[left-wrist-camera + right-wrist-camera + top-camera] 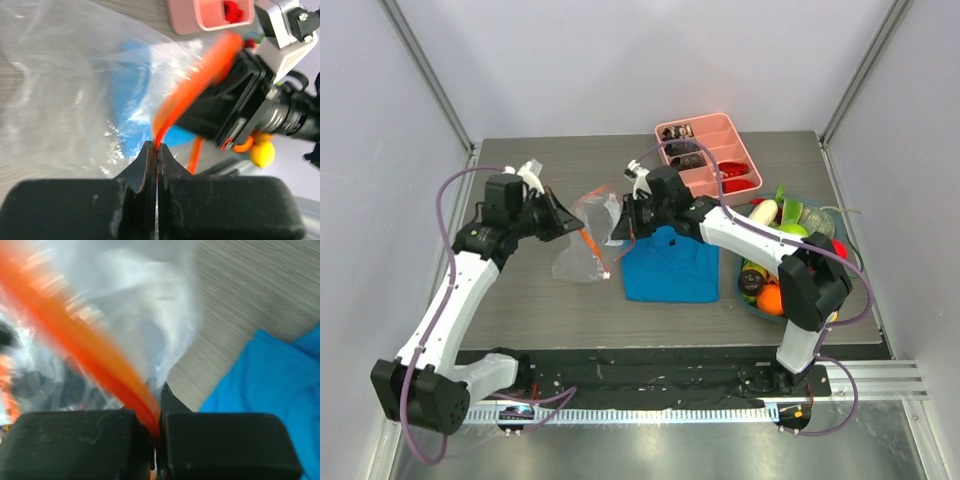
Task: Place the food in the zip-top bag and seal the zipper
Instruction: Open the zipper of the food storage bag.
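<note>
The clear zip-top bag [588, 240] hangs above the table between my two grippers. Its orange-red zipper [196, 80] runs to the right from my left gripper [157, 146], whose jaws are pressed shut on the strip's end. My right gripper [159, 392] is also shut on the zipper [75, 340], at the bag's other end. From above, the left gripper [574, 228] and right gripper [618, 224] stand close together, facing each other across the bag. The food [790, 228], green, white, orange and red pieces, lies in a bowl at the right. I see no food inside the bag.
A folded blue cloth [670, 265] lies under and right of the bag. A pink divided tray [710, 155] with small dark and red pieces sits at the back. The teal bowl [748, 297] stands by the right arm. Walls close in both sides.
</note>
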You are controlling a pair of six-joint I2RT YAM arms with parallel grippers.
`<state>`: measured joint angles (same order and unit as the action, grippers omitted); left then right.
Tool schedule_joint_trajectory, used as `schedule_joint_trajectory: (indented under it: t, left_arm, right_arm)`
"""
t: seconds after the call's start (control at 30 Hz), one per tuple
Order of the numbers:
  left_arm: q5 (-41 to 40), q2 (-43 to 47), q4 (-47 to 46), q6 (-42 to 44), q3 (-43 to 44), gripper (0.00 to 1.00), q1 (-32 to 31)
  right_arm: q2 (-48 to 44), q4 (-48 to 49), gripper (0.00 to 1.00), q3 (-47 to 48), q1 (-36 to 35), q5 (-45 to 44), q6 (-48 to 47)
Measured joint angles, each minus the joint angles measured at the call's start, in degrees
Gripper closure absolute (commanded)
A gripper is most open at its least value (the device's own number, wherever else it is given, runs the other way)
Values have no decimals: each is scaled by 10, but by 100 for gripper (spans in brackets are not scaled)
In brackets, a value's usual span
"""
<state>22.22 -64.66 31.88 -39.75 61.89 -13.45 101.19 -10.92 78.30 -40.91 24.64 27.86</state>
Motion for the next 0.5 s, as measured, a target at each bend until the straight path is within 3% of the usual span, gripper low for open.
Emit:
schedule_joint_trajectory:
  t: [0.1,0.27,0.3,0.33,0.5]
  left_arm:
    - [-26,30,56,30,9,100,19]
    - [-38,29,105,53,9,100,17]
    - [-38,20,109,54,9,100,17]
    - [-38,13,110,53,9,100,19]
    - [-32,-22,109,45,9,100,19]
  right_arm:
    - [7,-18,96,-8,25,-2,-43]
    - [16,-34,71,-3,50,20,-93]
    - [17,-40,66,1,50,26,-101]
    - [17,-44,53,5,50,29,-106]
    - [17,-87,25,53,42,56,-154]
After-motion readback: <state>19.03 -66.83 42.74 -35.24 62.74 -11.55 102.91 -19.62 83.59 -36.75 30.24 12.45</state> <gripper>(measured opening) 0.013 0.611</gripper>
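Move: I already have the bag's orange zipper pinched by its two sides. The lip in my left hand is about 8 cm to the left of my right fingers, level with them and some 4 cm higher; from my left hand, the lip in my right lies the same distance to the right and a little lower. The blue cloth's middle is about 12 cm right of my right hand, 1 cm back and 15 cm below. The pink box is some 21 cm ahead of that hand, 20 cm right and 13 cm below. I pull the two zipper lips apart: my right hand draws right, forward and down by about 5 cm, while my left goes left and back some 3 cm. My left then sinks about 4 cm, still shut on its lip. My right fingers open and let go of theirs as that hand rises again and eases slightly back to the left. ##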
